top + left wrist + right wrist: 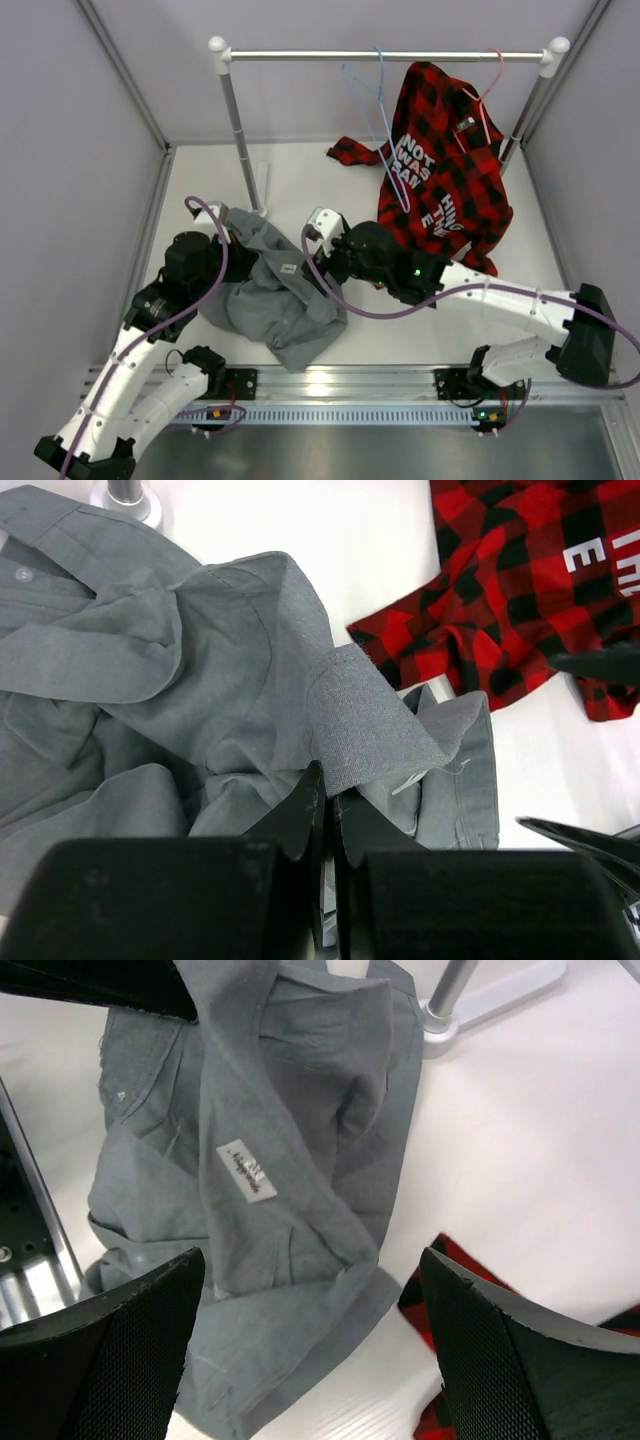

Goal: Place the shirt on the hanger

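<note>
The grey shirt [272, 290] lies crumpled on the table between the two arms. My left gripper [330, 785] is shut on a raised fold of the shirt [200, 650] at the heap's left side [238, 255]. At the shirt's right edge my right gripper [325, 258] stands open, and in the right wrist view its fingers [130, 1330] straddle the shirt's [290, 1130] lower edge with nothing gripped. A white label [245, 1171] shows on the fabric. The light-blue hanger [375, 110] hangs empty from the rail at the back.
A red-and-black plaid shirt [445, 175] hangs on a pink hanger [487, 88] at the rail's right end, its hem trailing onto the table [520, 590]. The rack's left post [240, 130] and foot [480, 1000] stand just behind the grey shirt.
</note>
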`<action>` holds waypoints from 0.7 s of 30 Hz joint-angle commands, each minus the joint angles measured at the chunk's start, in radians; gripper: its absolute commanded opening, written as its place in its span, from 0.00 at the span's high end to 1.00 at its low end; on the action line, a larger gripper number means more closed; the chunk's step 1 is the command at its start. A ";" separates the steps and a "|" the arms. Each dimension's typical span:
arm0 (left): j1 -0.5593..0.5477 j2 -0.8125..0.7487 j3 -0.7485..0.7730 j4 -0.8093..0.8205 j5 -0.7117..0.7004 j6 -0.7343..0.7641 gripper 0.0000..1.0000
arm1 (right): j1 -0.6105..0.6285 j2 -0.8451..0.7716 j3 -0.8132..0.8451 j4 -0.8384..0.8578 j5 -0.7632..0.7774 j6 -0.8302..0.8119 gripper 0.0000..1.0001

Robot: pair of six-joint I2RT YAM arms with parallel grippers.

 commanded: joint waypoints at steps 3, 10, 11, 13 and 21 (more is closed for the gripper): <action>0.005 -0.012 0.017 0.012 0.052 0.017 1.00 | -0.058 0.188 0.150 -0.045 -0.165 -0.167 0.16; 0.005 -0.034 0.059 -0.022 -0.017 0.030 1.00 | -0.077 0.300 0.205 -0.011 -0.146 -0.160 0.83; 0.005 -0.034 0.069 -0.026 -0.031 0.036 1.00 | -0.074 0.285 0.196 0.001 -0.117 -0.146 0.98; 0.006 -0.029 0.101 -0.040 -0.080 0.048 1.00 | -0.058 0.210 0.179 0.003 0.052 -0.094 1.00; 0.005 0.104 0.285 -0.008 0.148 0.149 1.00 | 0.008 0.081 0.487 -0.514 0.615 0.185 1.00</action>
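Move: The fold of the grey shirt that the right fingers will shut on lies about 4 cm ahead of the right hand, 4 cm to its left and 7 cm below. The white tag sits about 2 cm to the left of that fold and 3 cm nearer the base. The rack's left post foot is some 19 cm ahead and 13 cm left of the right hand, and the plaid shirt is roughly 20 cm ahead and 30 cm right. From the left hand, the fold is about 2 cm ahead, 6 cm right and 7 cm down. The grey shirt's fold beside the tag is what the open right gripper dips to, going down about 7 cm while reaching forward and left, then shutting to pinch the cloth. The right hand then lifts some 12 cm, drawing back to the right and turning about 20 degrees clockwise. The left hand keeps its closed grip on the shirt, nearly still until it too rises about 5 cm near the end. ##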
